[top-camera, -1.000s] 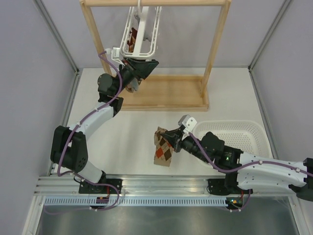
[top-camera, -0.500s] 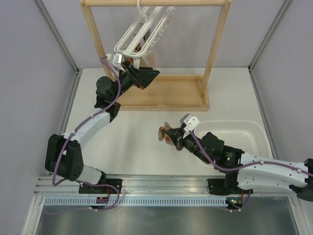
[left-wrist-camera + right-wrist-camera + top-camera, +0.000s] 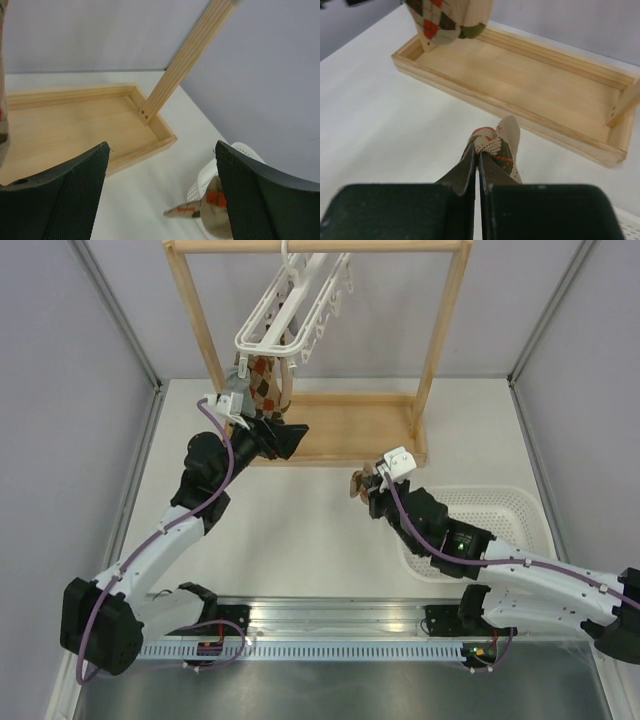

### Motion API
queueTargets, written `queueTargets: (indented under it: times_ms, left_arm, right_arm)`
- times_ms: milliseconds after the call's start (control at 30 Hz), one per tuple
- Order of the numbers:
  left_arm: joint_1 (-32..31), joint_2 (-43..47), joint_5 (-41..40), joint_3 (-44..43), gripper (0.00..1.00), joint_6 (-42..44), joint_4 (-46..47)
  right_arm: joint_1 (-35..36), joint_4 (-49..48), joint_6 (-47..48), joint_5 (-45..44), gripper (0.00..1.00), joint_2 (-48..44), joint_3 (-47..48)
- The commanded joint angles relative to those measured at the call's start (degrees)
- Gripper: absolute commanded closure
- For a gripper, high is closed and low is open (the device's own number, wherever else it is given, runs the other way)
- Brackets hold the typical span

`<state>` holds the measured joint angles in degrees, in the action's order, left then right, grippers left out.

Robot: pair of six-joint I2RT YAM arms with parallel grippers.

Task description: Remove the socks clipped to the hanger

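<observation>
The white hanger [image 3: 290, 310] hangs tilted from the wooden rack's top bar. One argyle sock [image 3: 265, 377] still dangles from it; its toe shows in the right wrist view [image 3: 445, 17]. My left gripper [image 3: 287, 440] is open and empty, just below and in front of that sock, with its fingers [image 3: 65, 200] wide apart. My right gripper [image 3: 479, 157] is shut on a bunched argyle sock [image 3: 496, 145]. It holds the sock above the table near the rack's base [image 3: 362, 485]. That held sock also shows in the left wrist view [image 3: 197, 210].
The wooden rack has a tray-like base [image 3: 340, 428] and two upright posts [image 3: 440, 340]. A white perforated basket [image 3: 500, 512] sits at the right, beside my right arm. Grey walls close in the table on the left, back and right.
My left gripper opened and drew back down from the hanger, which swung to a tilt. My right gripper carried its argyle sock away from me and to the right, toward the rack base.
</observation>
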<state>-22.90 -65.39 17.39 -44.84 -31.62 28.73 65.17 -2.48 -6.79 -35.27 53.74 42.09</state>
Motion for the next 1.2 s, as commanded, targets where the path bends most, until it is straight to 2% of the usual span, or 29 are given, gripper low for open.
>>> queueTargets:
  times_ms: [0,167,200,400,567,700,833,1000,1167]
  left_arm:
    - [-1.7,7.2,-7.9,0.4,0.11,8.3,-12.3]
    - [-4.8,15.7,-16.1,-1.6,0.11,16.3,-27.7]
    - [-5.2,17.2,-18.6,-2.3,0.1,17.2,-33.2]
    - [-7.0,19.8,-21.4,-6.2,0.1,24.1,-47.1]
    - [-7.0,26.1,-26.3,-1.4,0.09,26.3,-47.5]
    - [-7.0,27.6,-25.8,-1.1,0.09,25.7,-47.5]
    - [-7.0,27.5,-24.8,-0.5,0.09,26.3,-47.9]
    - [-7.0,28.2,-23.5,-0.9,0.09,25.8,-47.8]
    - [-6.9,29.3,-23.4,-0.8,0.09,25.4,-47.9]
  right_arm:
    - [-7.0,2.3,-2.3,1.2,0.99,0.7,3.3]
    - [-16.4,6.3,-3.7,6.3,0.99,0.5,4.8]
    - [-19.2,7.7,-3.7,6.7,0.99,-0.2,5.1]
    - [-28.7,16.6,-1.5,7.6,0.99,-4.9,9.8]
    - [-34.0,23.2,-1.5,5.4,0.99,-9.3,11.3]
    - [-34.4,27.8,-6.4,5.8,0.99,-11.6,13.8]
    - [-34.4,34.1,-15.8,5.3,0.99,-11.4,15.0]
    - [-34.5,39.0,-23.7,7.8,0.99,-14.3,12.0]
    - [-34.3,43.3,-28.7,5.1,0.99,-17.1,9.9]
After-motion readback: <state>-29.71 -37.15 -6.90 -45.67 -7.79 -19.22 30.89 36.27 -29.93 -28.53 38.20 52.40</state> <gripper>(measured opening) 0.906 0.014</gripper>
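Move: The right hand holds the removed sock; the white basket it is bound for has its middle about 27 cm to its right, some 2 cm farther out and 20 cm below. The wooden tray lies about 30 cm ahead, 16 cm left and 24 cm lower; the socks still clipped to the hanger are some 20 cm ahead and 25 cm left, roughly level. From the empty left hand the basket is about 45 cm right, 10 cm nearer the base and 26 cm down. With the sock still pinched in its shut fingers, the right hand swings about 18 cm to the right to the basket, bowing some 7 cm forward and back again, lifting late and then sinking. Its fingers turn clockwise some 30 degrees and tip down. The open left hand backs away from the hanger, leftward and back about 13 cm, dipping and rolling, then settles. ##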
